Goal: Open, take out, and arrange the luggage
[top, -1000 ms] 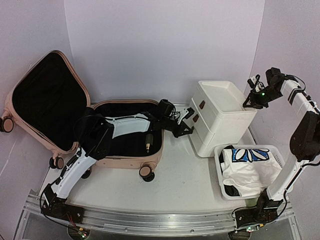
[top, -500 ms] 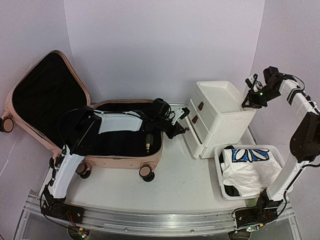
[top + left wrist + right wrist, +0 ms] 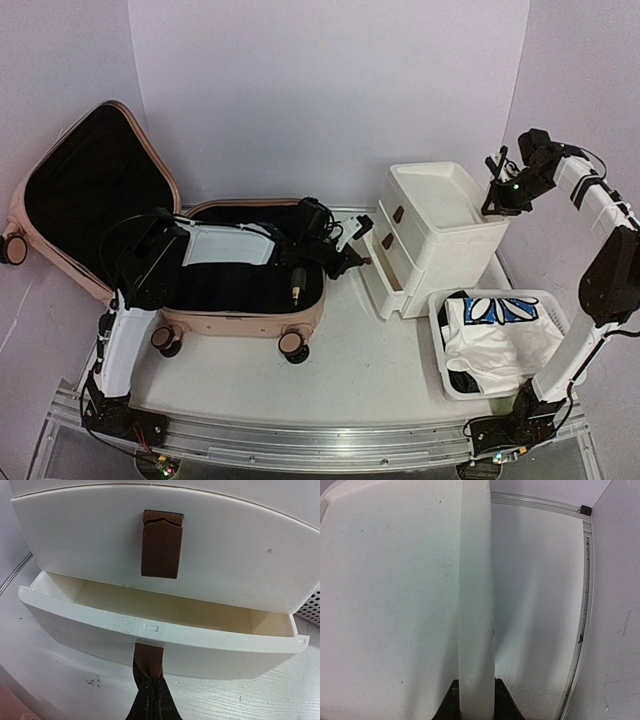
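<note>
The luggage (image 3: 250, 318), a pale-pink hard shell with black lining, lies open at the left, its lid (image 3: 90, 200) leaning back against the wall. My left arm reaches across it to the white drawer unit (image 3: 440, 215). My left gripper (image 3: 150, 692) is shut on the brown handle (image 3: 148, 657) of the lower drawer (image 3: 200, 642), which stands pulled out and looks bare inside. In the top view the left gripper (image 3: 360, 262) is at the drawer's front. My right gripper (image 3: 476, 692) is shut on the unit's raised top rim (image 3: 476, 580), at its far right side (image 3: 497, 192).
A small dark cylinder with a yellow tip (image 3: 296, 285) lies in the luggage's lower half. The upper drawer, with its own brown handle (image 3: 161, 545), is closed. A white perforated basket (image 3: 440, 345) holding a white cloth with a blue pattern (image 3: 500, 310) stands at the front right.
My left gripper has drawn back to the left with the handle, and the lower drawer has slid further out. The right gripper has kept its hold on the rim, shifting slightly.
</note>
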You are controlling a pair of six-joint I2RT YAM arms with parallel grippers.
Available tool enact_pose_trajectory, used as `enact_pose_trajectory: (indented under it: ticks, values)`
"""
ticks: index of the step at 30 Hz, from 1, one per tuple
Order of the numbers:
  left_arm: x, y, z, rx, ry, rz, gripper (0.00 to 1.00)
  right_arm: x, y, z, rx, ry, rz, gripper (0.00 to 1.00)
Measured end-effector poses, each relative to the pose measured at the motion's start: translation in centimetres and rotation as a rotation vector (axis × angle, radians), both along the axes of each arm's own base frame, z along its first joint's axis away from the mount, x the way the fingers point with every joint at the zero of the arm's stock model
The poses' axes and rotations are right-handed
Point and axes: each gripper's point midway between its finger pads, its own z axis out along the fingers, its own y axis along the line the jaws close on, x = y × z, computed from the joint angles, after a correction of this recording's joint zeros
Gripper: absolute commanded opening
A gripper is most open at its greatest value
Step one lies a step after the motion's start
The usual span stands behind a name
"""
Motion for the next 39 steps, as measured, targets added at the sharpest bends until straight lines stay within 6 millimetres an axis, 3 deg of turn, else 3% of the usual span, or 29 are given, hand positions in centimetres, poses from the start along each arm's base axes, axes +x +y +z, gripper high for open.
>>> enact_pose_trajectory:
  ticks: [20,23,28,33,35,39]
  values:
    - [-1.5,0.2,0.4,-0.034,0.071,-0.035,0.01,0.4,-1.0,0.4,-0.113,0.029,0.006,0.0]
    - [-2.0,0.3,0.5,-0.036,0.089,-0.052,0.2,0.3,-0.9,0.2,-0.112,0.033,0.012,0.0]
    - [-3.2,0.5,1.6,-0.049,0.129,-0.079,0.68,0.3,-0.8,0.1,-0.106,0.025,0.018,0.0]
    - [-3.3,0.9,5.2,-0.1,0.151,-0.036,0.76,0.3,-0.7,0.1,-0.104,0.013,0.018,0.0]
    - [-3.3,1.1,6.7,-0.131,0.172,-0.01,0.87,0.3,-0.7,0.1,-0.101,0.012,0.017,0.0]
    - [-2.9,0.8,8.5,-0.191,0.251,0.057,0.98,0.2,-0.7,0.1,-0.1,0.008,0.016,0.0]
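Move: The left hand already pinches the brown pull tab of the bottom drawer, with the drawer partly out; the drawer front's middle lies about 4 cm to its right and 2 cm back, level in height. The middle drawer's tab is some 6 cm right, 1 cm ahead and 9 cm up. The small bottle in the luggage lies roughly 14 cm left, 3 cm back and 6 cm lower. From the right hand the bottom tab is about 22 cm left, 4 cm back and 13 cm down. Back towards its base, the left hand first eases about 2 cm with the tab still pinched. Then its fingers open wide, let go of the tab and go up roughly 8 cm, clear of the bottom drawer, the wrist rolling some 15 degrees. The right hand keeps its grip on the rim of the drawer unit's top, shifting barely a centimetre. ##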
